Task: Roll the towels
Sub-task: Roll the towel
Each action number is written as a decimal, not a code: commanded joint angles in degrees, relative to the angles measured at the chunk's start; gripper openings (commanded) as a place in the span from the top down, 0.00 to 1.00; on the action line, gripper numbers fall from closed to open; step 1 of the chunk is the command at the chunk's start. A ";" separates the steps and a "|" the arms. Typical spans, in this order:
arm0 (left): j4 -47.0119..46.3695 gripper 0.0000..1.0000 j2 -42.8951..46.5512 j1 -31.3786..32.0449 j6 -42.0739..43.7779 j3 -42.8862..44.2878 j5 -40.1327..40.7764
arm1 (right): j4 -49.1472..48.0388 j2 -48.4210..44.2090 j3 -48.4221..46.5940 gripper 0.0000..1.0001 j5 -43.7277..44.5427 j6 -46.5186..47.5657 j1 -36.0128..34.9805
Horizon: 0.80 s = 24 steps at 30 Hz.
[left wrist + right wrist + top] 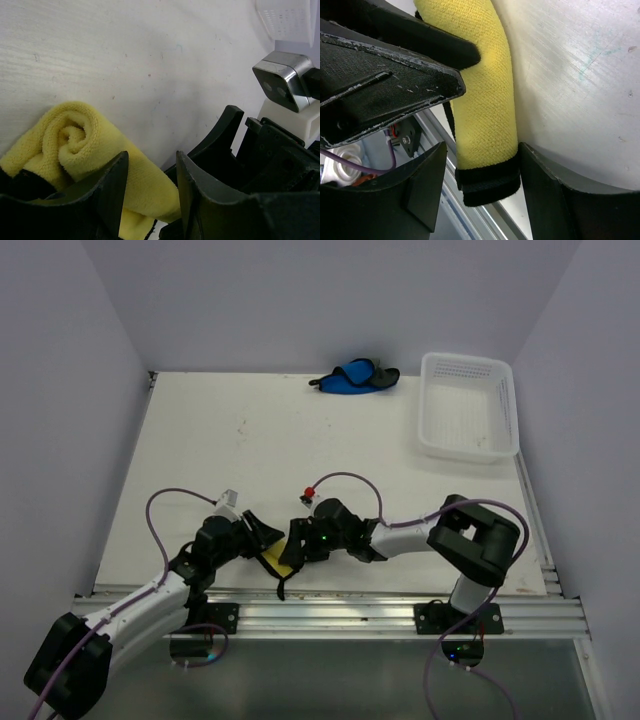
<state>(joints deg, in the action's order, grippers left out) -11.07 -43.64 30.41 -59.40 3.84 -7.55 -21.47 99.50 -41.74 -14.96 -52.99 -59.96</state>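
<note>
The yellow towel lies rolled up near the table's front edge, between my two grippers. In the left wrist view the yellow towel shows its spiral end, and the roll runs on between the fingers of my left gripper, which press it from both sides. In the right wrist view the roll's other end, the dark edging, sits inside my right gripper. It touches the right finger, with a gap to the left one. The blue towel lies bunched at the table's back edge.
A white perforated basket stands at the back right. The towel's dark loop hangs over the front edge onto the metal rail. Both arms' cables loop over the table near the grippers.
</note>
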 commanded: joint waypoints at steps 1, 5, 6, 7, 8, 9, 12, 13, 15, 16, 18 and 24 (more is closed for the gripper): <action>0.88 0.53 0.13 0.08 0.77 -9.55 1.13 | -3.13 0.95 1.39 0.38 -2.88 -1.15 0.81; 0.88 0.53 0.31 0.08 0.77 -9.64 1.05 | -3.57 1.66 2.10 0.47 -3.32 -1.15 1.17; 0.96 0.53 0.22 0.08 0.77 -9.64 1.13 | -3.57 1.92 2.18 0.52 -3.23 -1.24 1.25; 0.96 0.53 0.22 0.08 0.77 -9.46 1.14 | -3.40 1.92 2.27 0.55 -2.80 -0.89 1.17; 0.96 0.53 0.31 0.08 0.77 -9.46 1.22 | -3.14 2.01 2.10 0.58 -2.36 -0.36 1.25; 1.05 0.53 0.39 0.08 0.77 -9.46 1.22 | -1.39 1.49 1.84 0.66 -1.48 0.25 1.25; 1.05 0.53 0.40 0.08 0.69 -9.37 1.05 | 2.48 0.17 1.31 0.76 1.94 3.33 1.17; 1.05 0.53 0.48 0.08 0.69 -9.37 1.05 | 4.14 -1.14 0.96 0.78 3.08 5.60 0.90; 1.05 0.53 0.48 0.08 0.60 -9.20 1.05 | 8.35 -2.29 -0.01 0.80 7.04 7.89 0.20; 1.05 0.53 0.48 0.08 0.60 -8.94 1.05 | 9.42 -2.99 -0.27 0.81 8.44 9.64 -0.58; 1.14 0.53 0.22 0.00 0.77 -8.41 1.13 | 13.01 -3.61 -1.41 0.85 12.99 11.41 -1.90; 2.90 0.52 -0.31 0.08 1.39 -4.90 2.45 | 23.91 -2.92 -8.26 0.90 30.92 18.01 -12.96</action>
<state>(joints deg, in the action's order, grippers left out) -10.79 -43.64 30.44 -59.37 3.81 -7.42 -7.86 97.36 -46.50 2.85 -40.73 -68.03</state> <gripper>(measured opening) 0.476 0.232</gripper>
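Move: Between the right hand's open fingers sits the black-bound end of the yellow roll, its middle roughly 1 cm below the hand point. From that hand the left fingertips are about 4 cm ahead and 3 cm left, the roll's spiral end some 6 cm ahead and 7 cm left, and the towel's loose strap tip about 7 cm back and 1 cm left, low on the table. From the left hand the bound end lies about 4 cm back and 3 cm right. Closing on the roll's black-bound end, the right fingers sink about 1.5 cm and drift as much to the right, pinching the towel between both pads. With the grip shut, the hand eases back about 1 cm while its fingers tip more steeply down and it rolls some 15 degrees, forward side rising. The left hand stays put at the roll, fingers still half open. ##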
